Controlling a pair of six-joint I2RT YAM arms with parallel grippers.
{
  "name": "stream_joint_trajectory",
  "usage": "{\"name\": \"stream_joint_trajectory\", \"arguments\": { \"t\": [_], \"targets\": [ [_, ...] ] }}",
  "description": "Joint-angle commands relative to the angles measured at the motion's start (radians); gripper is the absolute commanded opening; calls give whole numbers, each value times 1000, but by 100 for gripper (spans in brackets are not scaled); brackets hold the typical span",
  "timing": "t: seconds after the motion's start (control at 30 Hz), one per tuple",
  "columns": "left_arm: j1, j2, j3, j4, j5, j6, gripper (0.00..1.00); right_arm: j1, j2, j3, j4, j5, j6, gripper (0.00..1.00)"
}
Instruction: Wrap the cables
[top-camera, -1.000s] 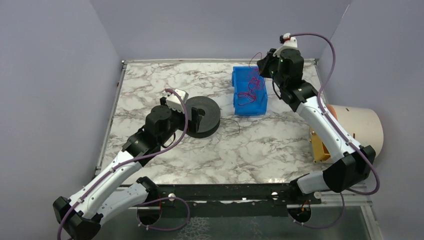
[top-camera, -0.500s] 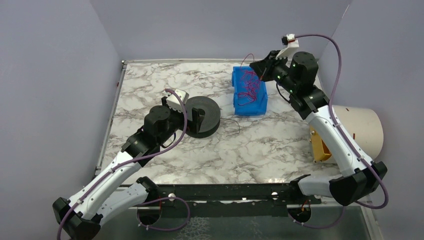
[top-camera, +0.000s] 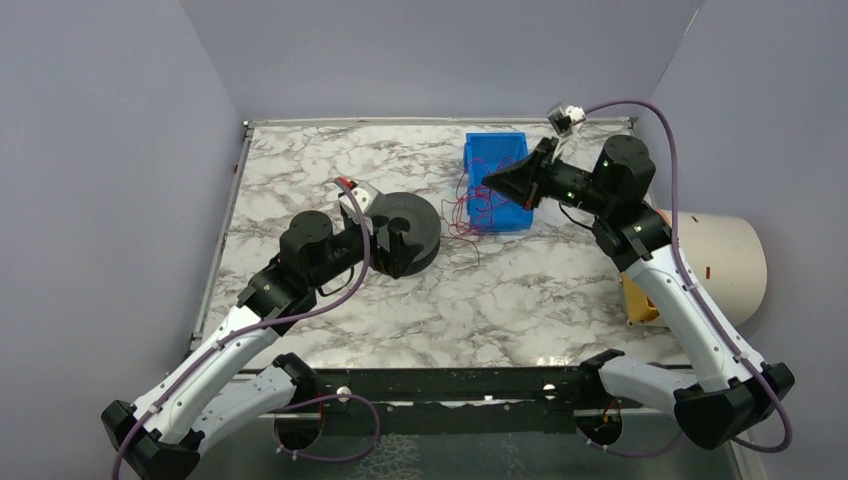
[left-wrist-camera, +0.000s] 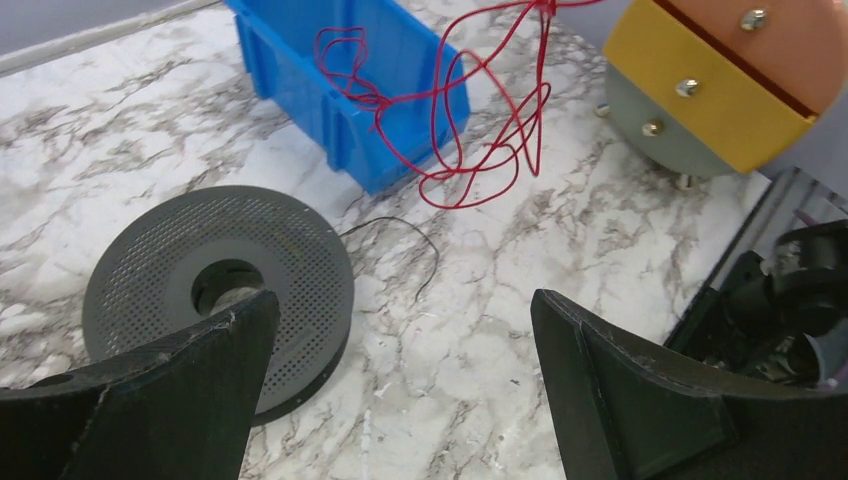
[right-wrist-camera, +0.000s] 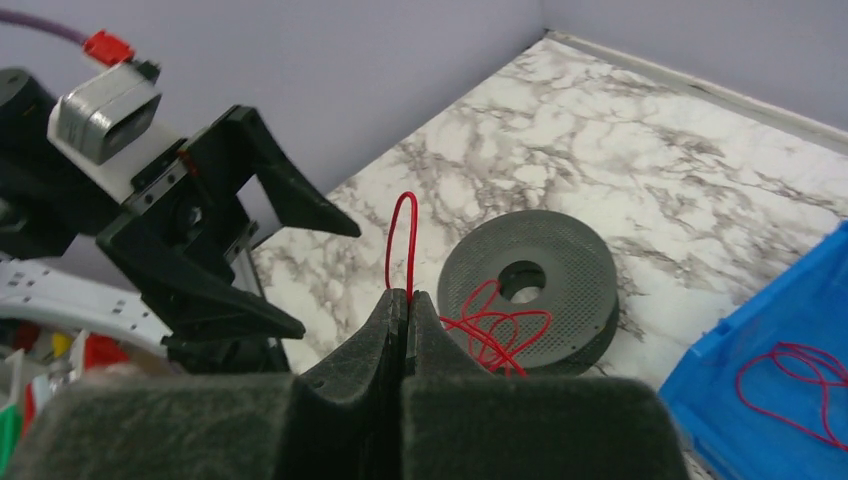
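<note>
My right gripper (top-camera: 490, 183) (right-wrist-camera: 406, 294) is shut on a thin red cable (top-camera: 470, 205) (right-wrist-camera: 402, 240) and holds it in the air beside the blue bin (top-camera: 497, 165). The cable's tangle hangs below the fingers (left-wrist-camera: 470, 130). A black perforated spool (top-camera: 405, 232) (left-wrist-camera: 220, 280) (right-wrist-camera: 530, 285) lies flat on the marble table, with a short black wire (left-wrist-camera: 420, 250) at its right side. My left gripper (top-camera: 388, 235) (left-wrist-camera: 400, 310) is open and empty, tilted over the spool's near side. More red cable (right-wrist-camera: 800, 385) lies in the bin.
A beige cylinder with a yellow and orange flange (top-camera: 715, 260) (left-wrist-camera: 740, 80) lies at the table's right edge. Purple walls enclose the table (top-camera: 300, 170). A black rail (top-camera: 450, 385) runs along the near edge.
My right gripper has swung left and towards the near edge from above the bin's far right corner, drawing the red cable out over the bin's left side. My left gripper has tilted up slightly at the spool.
</note>
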Motion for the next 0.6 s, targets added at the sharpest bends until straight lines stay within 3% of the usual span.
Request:
{"name": "stream_joint_trajectory", "arguments": {
  "t": [0.0, 0.23, 0.57],
  "targets": [
    [3, -27, 72, 11, 173, 13, 99, 3, -80, -69, 100, -204, 44, 1],
    [3, 17, 147, -45, 440, 55, 99, 2, -149, -111, 119, -299, 119, 1],
    [3, 16, 157, -48, 611, 146, 99, 3, -214, -112, 118, -494, 224, 1]
  ]
}}
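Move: The open left gripper has the hanging red cable bundle about 7 cm ahead, 12 cm to its right and 2 cm below; the black spool lies 15 cm straight ahead, some 25 cm lower. For the right hand, already pinching that cable, the bundle hangs 12 cm below, 2 cm ahead and 3 cm left. The left gripper is 5 cm back, 15 cm left and 10 cm below it; the blue box is 25 cm ahead, 7 cm right and 32 cm below. Draw the right gripper back about 10 cm, still pinching the red cable and letting the bundle hang, while turning it counter-clockwise until it points mostly left at the other gripper. Bring the left gripper back some 7 cm, up and a bit to the right, swinging it clockwise, fingers kept wide open, so the two close in face to face. ##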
